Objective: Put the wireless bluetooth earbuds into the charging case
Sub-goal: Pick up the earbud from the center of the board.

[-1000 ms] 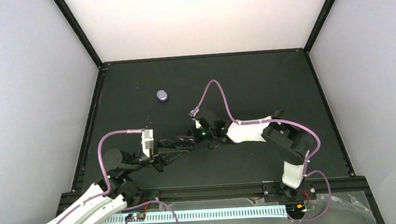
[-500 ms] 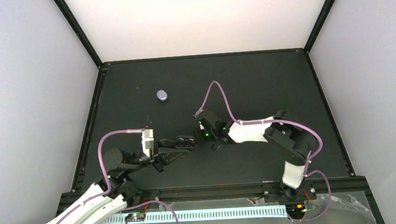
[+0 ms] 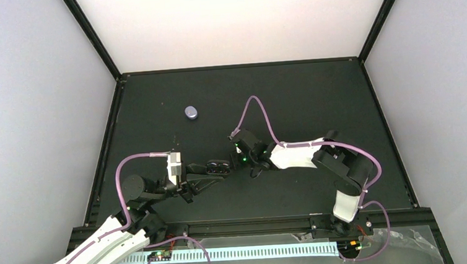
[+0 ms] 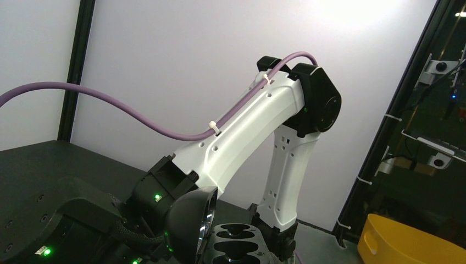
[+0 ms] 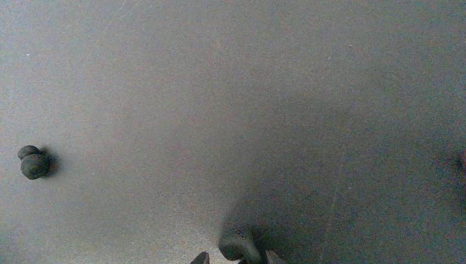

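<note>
The charging case (image 3: 218,166) is open, its two dark wells facing up. My left gripper (image 3: 208,173) is shut on it from the left. In the left wrist view its tray (image 4: 242,245) lies at the bottom edge, with the domed lid (image 4: 187,228) standing up on the left and looking dark. My right gripper (image 3: 253,166) points down at the mat just right of the case. It is open around one small black earbud (image 5: 238,245), which sits between its fingertips (image 5: 200,257). The other earbud (image 5: 34,163) lies loose on the mat, far left in the right wrist view.
A small lavender oval piece (image 3: 190,112) lies alone on the black mat (image 3: 315,95) toward the back left. Black frame rails (image 3: 105,147) border the mat, with white walls around it. The right arm's white link (image 4: 242,132) rises close behind the case.
The right wrist has shifted a little toward the near right and its jaws have narrowed around the earbud. The left arm and the case have stayed still.
</note>
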Tool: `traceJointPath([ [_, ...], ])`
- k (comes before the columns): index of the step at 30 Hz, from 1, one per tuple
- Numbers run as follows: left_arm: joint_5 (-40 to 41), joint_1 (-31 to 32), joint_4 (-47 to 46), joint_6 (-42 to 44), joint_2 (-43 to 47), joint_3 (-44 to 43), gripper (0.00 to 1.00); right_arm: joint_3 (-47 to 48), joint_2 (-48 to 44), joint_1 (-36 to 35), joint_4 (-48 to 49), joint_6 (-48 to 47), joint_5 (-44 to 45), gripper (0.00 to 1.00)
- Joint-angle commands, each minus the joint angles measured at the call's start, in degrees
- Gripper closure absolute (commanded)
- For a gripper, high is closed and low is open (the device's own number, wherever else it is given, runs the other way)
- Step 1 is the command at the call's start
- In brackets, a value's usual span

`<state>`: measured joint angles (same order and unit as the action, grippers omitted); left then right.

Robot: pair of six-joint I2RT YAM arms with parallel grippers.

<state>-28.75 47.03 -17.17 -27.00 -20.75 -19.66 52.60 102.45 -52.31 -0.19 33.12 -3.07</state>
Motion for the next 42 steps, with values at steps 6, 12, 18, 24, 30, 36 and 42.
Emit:
traceJointPath([
  [6,0.13,0.46,-0.91,0.26,-0.26,0.24,0.99,-1.48,-2.57,0.11,1.79,-1.25,0.13,0.79],
  [12,0.01,0.46,-1.42,0.08,-0.63,0.41,0.98,-1.62,-2.3,0.11,2.16,-1.31,-0.16,0.85],
  [18,0.04,0.44,-1.24,0.06,-0.43,0.41,0.98,-1.21,-1.57,0.11,2.29,-1.4,-0.79,0.89],
  [24,0.12,0.44,-1.15,-0.05,-0.28,0.59,0.98,-1.31,-1.38,0.15,2.47,-1.48,-0.91,0.95],
  [30,0.04,0.44,-1.3,0.04,-0.17,0.59,0.98,-4.06,-5.0,0.52,5.14,-1.31,-0.75,0.99],
  [36,-0.1,0.44,-1.37,0.15,0.09,0.51,0.98,-7.58,-15.56,3.04,2.41,-2.75,-0.04,0.99],
  [42,-1.01,0.45,-2.92,0.54,-0.35,0.42,0.99,-8.9,-36.48,3.78,-10.84,-12.3,1.45,0.99],
])
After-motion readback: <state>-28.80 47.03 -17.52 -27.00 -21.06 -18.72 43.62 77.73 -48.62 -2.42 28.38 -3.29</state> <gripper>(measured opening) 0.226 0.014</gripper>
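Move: Right between the right hand's parted fingertips, and about 1 cm lower, lies the black earbud at the board's centre. The other black earbud is some 15 cm to the left of it and 2 cm nearer the base; a pink earbud lies roughly 8 cm farther out and 6 cm to the right of it. From the left hand, which holds the open black case high up, the centre earbud is about 15 cm ahead, 4 cm right and 30 cm below. Closing its fingers slowly, almost in place, the right hand pinches the centre black earbud between its tips, then lifts it off the board with growing speed, about 10 cm up and some 5 cm to the right, away from the other black earbud. On the way up the wrist tilts roughly 15 degrees, so the fingers point less steeply down. ##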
